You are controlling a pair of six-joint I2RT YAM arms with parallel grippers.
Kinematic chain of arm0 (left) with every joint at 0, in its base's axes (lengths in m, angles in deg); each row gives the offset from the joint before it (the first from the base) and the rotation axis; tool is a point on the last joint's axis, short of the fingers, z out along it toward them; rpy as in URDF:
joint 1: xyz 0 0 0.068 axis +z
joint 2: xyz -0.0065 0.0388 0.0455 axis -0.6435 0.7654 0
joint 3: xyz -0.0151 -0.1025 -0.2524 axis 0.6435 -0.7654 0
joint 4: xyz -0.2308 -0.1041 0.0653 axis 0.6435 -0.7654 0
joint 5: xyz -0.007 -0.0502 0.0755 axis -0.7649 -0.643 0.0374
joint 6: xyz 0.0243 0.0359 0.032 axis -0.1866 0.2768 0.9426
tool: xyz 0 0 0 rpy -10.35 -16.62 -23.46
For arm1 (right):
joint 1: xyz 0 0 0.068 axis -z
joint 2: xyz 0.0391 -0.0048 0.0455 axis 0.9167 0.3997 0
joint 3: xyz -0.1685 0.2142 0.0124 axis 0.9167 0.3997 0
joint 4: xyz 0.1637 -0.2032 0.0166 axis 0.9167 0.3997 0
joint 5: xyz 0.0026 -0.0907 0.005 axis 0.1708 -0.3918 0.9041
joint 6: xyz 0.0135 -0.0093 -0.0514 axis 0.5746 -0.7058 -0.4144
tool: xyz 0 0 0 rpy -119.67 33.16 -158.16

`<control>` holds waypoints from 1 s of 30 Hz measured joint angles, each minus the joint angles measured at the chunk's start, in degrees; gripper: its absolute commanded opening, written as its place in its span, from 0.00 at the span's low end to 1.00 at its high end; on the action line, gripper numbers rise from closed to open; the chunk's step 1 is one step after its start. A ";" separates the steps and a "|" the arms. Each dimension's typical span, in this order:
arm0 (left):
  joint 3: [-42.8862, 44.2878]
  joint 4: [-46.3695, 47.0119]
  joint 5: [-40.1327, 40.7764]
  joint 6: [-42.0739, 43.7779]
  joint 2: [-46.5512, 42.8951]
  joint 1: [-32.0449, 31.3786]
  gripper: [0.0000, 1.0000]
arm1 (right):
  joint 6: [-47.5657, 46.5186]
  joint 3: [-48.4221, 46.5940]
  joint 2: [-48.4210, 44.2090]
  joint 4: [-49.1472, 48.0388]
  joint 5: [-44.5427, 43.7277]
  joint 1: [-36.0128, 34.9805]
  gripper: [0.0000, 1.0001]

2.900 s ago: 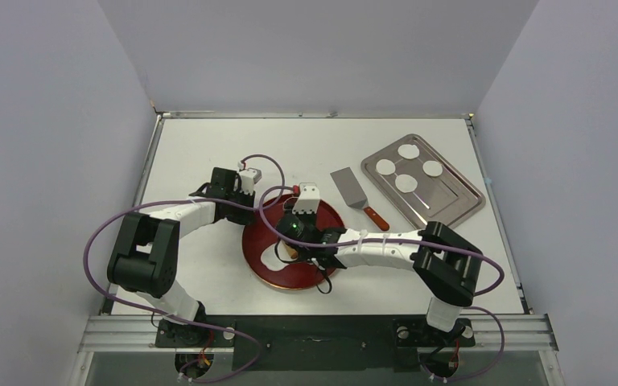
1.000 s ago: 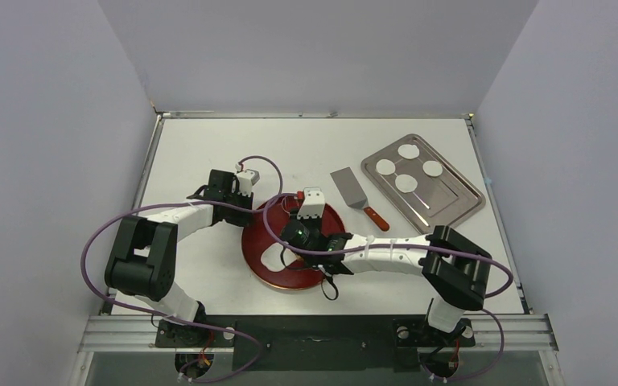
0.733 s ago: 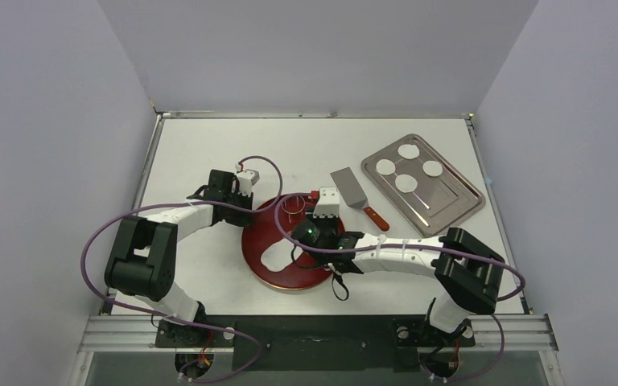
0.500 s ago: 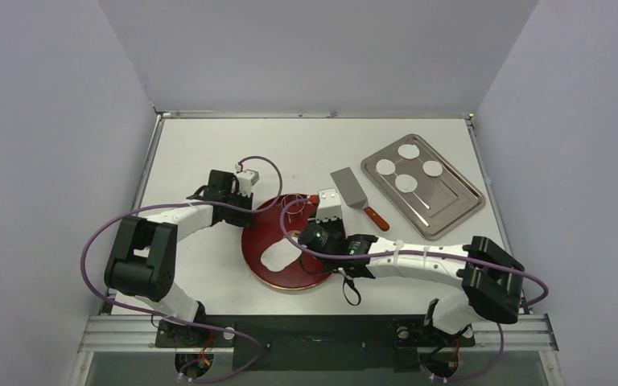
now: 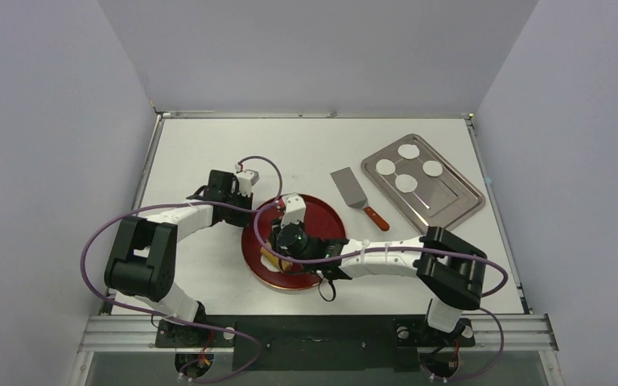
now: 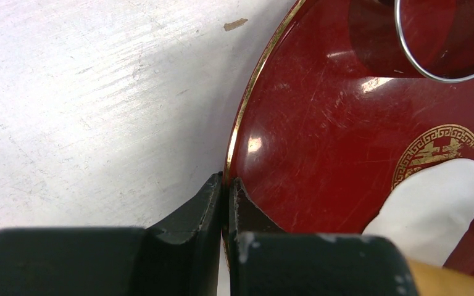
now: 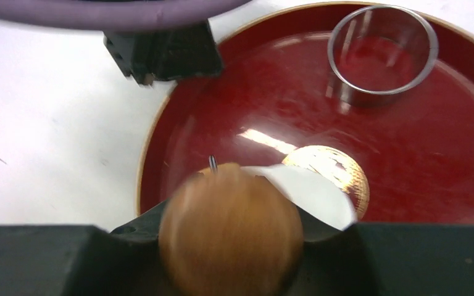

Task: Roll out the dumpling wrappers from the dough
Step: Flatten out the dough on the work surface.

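Note:
The dough [image 7: 311, 194] is a thin white sheet lying on a red plate [image 7: 432, 154], partly under a wooden rolling pin [image 7: 231, 231]. My right gripper [image 7: 231, 246] is shut on the pin's rounded end and sits over the plate's left half [image 5: 282, 251]. The top view hides the dough under that arm. My left gripper [image 6: 227, 185] is shut on the plate's rim at its upper left [image 5: 245, 211]. The dough [image 6: 435, 206] shows at the right of the left wrist view. Several round dumpling wrappers [image 5: 405, 183] lie on a metal tray [image 5: 451, 201].
A metal ring cutter [image 7: 382, 52] stands on the plate's far side. A spatula [image 5: 352, 190] with a red handle lies between the plate and the tray. Purple cables loop over both arms. Walls close in the table on three sides.
My right gripper drifted right toward the spatula with the pin, then swung back left over the dough. The left gripper stayed on the plate rim.

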 measured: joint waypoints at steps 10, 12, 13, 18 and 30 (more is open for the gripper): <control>-0.09 0.00 0.00 -0.07 -0.07 0.04 0.00 | 9.46 0.22 3.26 -0.46 -1.42 0.74 0.00; -0.09 0.00 0.00 -0.07 -0.07 0.04 0.00 | 11.93 0.37 2.97 0.81 -3.41 0.72 0.00; -0.09 0.00 0.00 -0.07 -0.07 0.07 0.00 | 13.09 0.55 2.75 1.49 -4.52 0.74 0.00; -0.11 0.00 0.00 -0.09 -0.07 0.07 0.00 | 18.32 4.42 0.35 1.27 -8.39 2.27 0.00; -0.11 0.00 -0.02 -0.13 -0.07 0.13 0.00 | 21.07 14.53 -9.35 2.93 -14.21 8.70 0.00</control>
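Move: The right hand holds the roller by its handle; the dough's middle lies about 2 cm to its right, 1 cm back and 9 cm below. The ring cutter stands some 9 cm ahead and 4 cm right, the plate's middle 1 cm ahead and 4 cm right. From the left hand, still pinching the plate's rim, the dough is about 7 cm back and 7 cm right. The right hand sinks 3 cm and rolls the held roller across the dough, 12 cm right, 5 forward. ##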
